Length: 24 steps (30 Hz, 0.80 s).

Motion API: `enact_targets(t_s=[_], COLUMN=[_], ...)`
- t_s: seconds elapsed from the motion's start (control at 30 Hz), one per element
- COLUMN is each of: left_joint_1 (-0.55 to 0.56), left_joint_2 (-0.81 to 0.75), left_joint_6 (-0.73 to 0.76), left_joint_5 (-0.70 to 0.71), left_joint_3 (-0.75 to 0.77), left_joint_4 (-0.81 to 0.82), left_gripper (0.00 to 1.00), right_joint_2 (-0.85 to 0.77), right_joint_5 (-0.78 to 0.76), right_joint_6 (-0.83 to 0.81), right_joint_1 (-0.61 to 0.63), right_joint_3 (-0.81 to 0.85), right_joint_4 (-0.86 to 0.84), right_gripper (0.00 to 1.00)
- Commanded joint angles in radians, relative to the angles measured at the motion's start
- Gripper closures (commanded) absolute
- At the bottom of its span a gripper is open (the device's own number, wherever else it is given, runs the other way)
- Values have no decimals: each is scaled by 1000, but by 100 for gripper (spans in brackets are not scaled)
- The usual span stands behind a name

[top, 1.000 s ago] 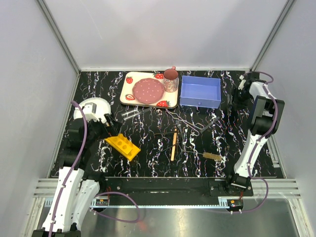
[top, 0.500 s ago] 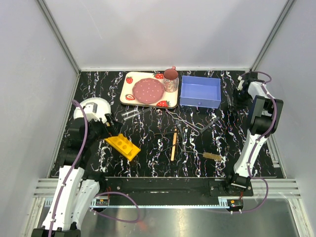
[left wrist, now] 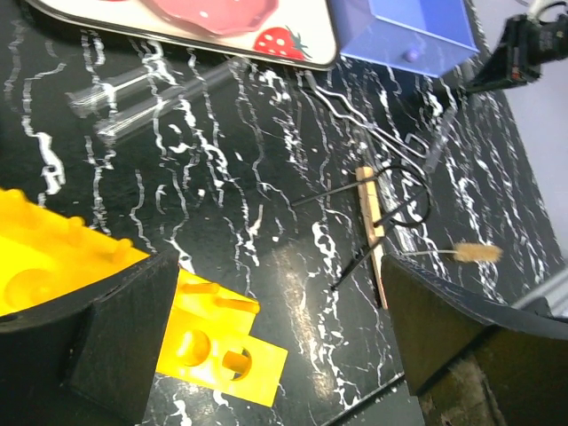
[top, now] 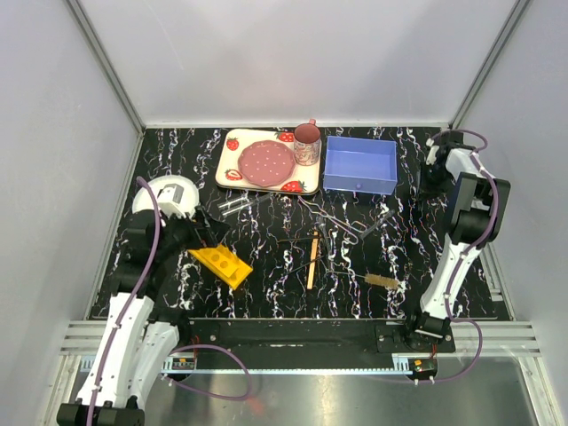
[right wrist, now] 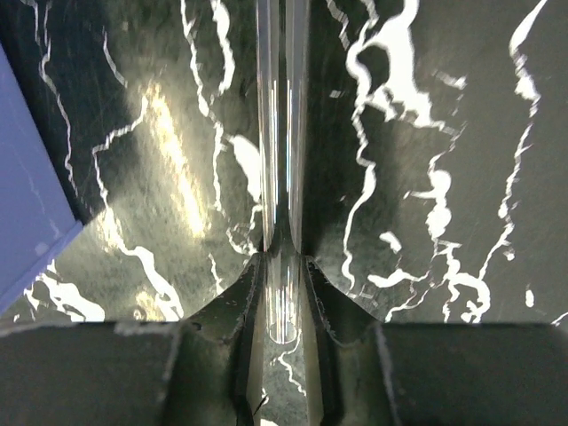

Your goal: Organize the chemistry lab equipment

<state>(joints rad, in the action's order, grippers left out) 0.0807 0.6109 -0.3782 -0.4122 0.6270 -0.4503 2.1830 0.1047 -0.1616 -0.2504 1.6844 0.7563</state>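
The yellow rack [top: 221,264] lies flat at the front left, and my left gripper [top: 191,238] hovers open over its left end; in the left wrist view the rack [left wrist: 204,342] lies partly under the left finger, jaws wide [left wrist: 284,355]. Two glass tubes [top: 232,205] lie behind it. Wire tongs [top: 333,220], the wooden stick [top: 312,258] and the brush [top: 382,281] lie mid-table. At the far right my right gripper [right wrist: 282,266] has both fingers pressed against another glass tube [right wrist: 281,133] lying on the table.
A blue bin [top: 359,166] stands at the back, just left of the right gripper, its wall [right wrist: 27,204] close by. The strawberry tray [top: 229,173] with pink plate and cup sits back centre. A round white plate [top: 169,193] lies beside the left arm.
The right gripper's jaws have narrowed onto the glass tube beside the blue bin. The left arm has shifted slightly toward the rack, jaws still wide.
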Motion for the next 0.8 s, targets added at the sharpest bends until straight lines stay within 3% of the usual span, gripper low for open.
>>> enact_targets(t_s=[0.0, 0.2, 0.33, 0.47, 0.6, 0.77], left_joint_1=[11, 94, 177, 327, 488, 686], left_joint_2=[1, 23, 82, 167, 226, 219], left_joint_6=[-30, -93, -236, -280, -44, 439], left_joint_5=[-180, -192, -168, -108, 30, 121], left_joint_3=[-32, -50, -56, -29, 58, 45], left_joint_4=[157, 251, 350, 432, 417, 447], left_gripper=[1, 1, 1, 1, 1, 1], right_joint_2=[-124, -337, -513, -633, -703, -778], right_joint_5=[49, 141, 249, 340, 412, 478], right_joint_6=[-42, -117, -167, -229, -320, -372], right_joint_1=[2, 3, 3, 17, 85, 297], right_joint_3=[-66, -185, -271, -334, -359, -396], right_joint_4=[11, 11, 41, 103, 222, 278], right_gripper=[85, 85, 85, 85, 85, 84])
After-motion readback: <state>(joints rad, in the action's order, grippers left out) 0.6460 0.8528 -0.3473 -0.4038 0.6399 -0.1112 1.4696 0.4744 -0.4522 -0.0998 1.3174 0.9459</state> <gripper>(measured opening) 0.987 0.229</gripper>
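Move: The right hand has just shut on the near end of a glass tube lying forward of it; the blue box is about 12 cm ahead and 17 cm left, a grey rod 7 cm back and 14 cm left. The open left hand waits some 60 cm left, 21 cm back and 18 cm higher. From the left hand, that tube is about 60 cm right, 25 cm ahead, 18 cm below; the yellow rack lies 17 cm below, 3 cm left, and the black tripod 22 cm right, 2 cm ahead, 15 cm below. Keeping its pinch on the glass tube, the right hand lifts it some 15 cm off the table, drawing back about 12 cm and swinging left about 13 cm past the blue box's near right corner to above the grey rod, while it turns roughly 30 degrees counter-clockwise and its fingertips tip forward. The left hand, fingers still wide open, leaves its place over the yellow rack and goes right about 15 cm towards the black tripod and the oncoming tube, easing slightly back and turning some 30 degrees clockwise at nearly the same height. ##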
